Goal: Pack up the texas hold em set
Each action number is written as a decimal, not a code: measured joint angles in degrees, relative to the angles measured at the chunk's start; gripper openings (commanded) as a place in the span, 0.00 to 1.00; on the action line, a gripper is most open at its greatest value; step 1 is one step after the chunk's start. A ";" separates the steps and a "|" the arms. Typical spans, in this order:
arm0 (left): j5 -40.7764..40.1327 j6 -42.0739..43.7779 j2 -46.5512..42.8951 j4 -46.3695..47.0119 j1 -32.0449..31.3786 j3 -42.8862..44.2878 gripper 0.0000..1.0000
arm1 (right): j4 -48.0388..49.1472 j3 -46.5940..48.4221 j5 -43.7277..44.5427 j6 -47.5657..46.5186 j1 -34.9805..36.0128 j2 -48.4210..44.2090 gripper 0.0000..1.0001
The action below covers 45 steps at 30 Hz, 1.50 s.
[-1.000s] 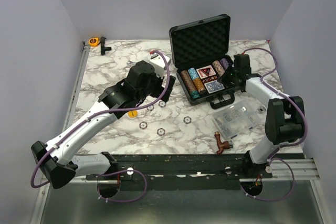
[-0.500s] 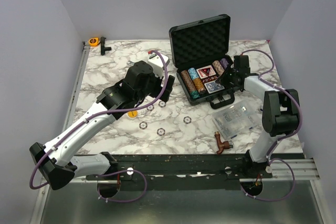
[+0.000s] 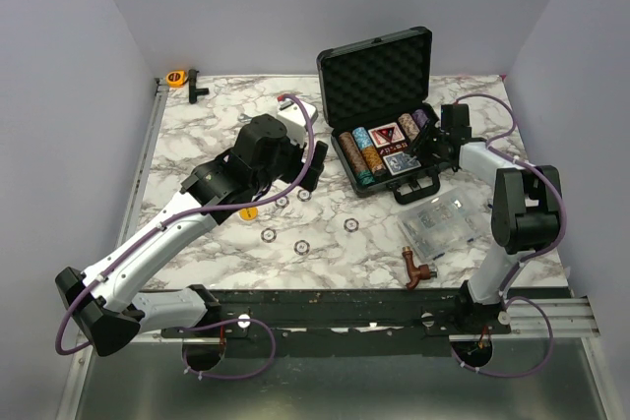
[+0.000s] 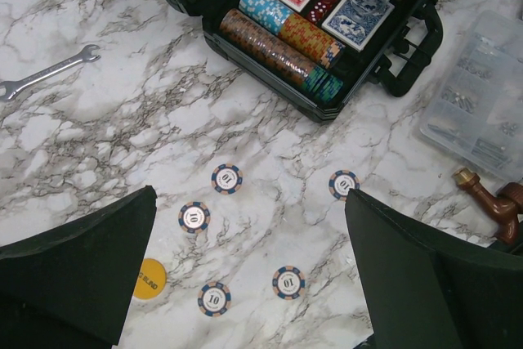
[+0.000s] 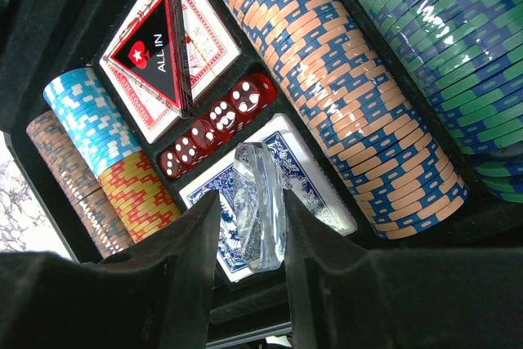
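Note:
The black case point(image 3: 379, 74) lies open at the back right, its tray point(image 4: 270, 79) holding rows of striped chips point(image 5: 359, 96), a red deck point(image 5: 208, 34), red dice point(image 5: 216, 124) and a blue deck point(image 5: 319, 177). My right gripper point(image 5: 249, 202) hangs over the blue deck. A clear round disc point(image 5: 260, 202) stands on edge between its fingers, with a gap on the left side. My left gripper point(image 4: 249, 202) is wide open above several loose chips point(image 4: 226, 178) and a yellow disc point(image 4: 149, 278) on the marble.
A clear compartment box point(image 3: 440, 223) and a brown pipe fitting point(image 3: 417, 268) lie in front of the case. A wrench point(image 4: 49, 71) rests on the marble left of the case. A yellow tape measure point(image 3: 176, 77) sits in the far left corner.
The right gripper's jaws have spread apart from the clear disc, which they pinched before. The right arm shifted slightly at the case's edge. The left arm barely moved.

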 measured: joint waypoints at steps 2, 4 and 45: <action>0.17 -0.04 0.00 0.02 0.02 0.00 0.98 | -0.04 0.00 0.07 0.02 0.00 0.00 0.39; 0.42 -0.07 0.00 0.00 0.02 0.00 0.98 | -0.24 0.00 0.35 -0.02 0.02 0.00 0.41; 5.84 -4.44 1.53 1.22 4.57 -1.11 0.99 | -7.74 -11.50 3.56 -0.83 34.67 -18.38 0.74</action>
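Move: The right hand's next goal, the lone poker chip in front of the case, lies about 18 cm back, 16 cm left and 6 cm below. A clear disc stands tilted right between its part-open fingertips, over the blue card deck some 3 cm below and 1 cm left. The case handle is about 9 cm straight back, 3 cm lower. From the left hand the lone chip lies roughly 5 cm back, 11 cm right and 27 cm below. The right fingers, already part open around the clear disc, spread to about three-quarters and leave it on the blue deck. The hand eases back a little and lifts about 5 cm out of the case, then sweeps fast left and back, some 18 cm each way in all, turning about 30 degrees counter-clockwise and sinking again near the end towards the lone chip, which it hasn't reached. ##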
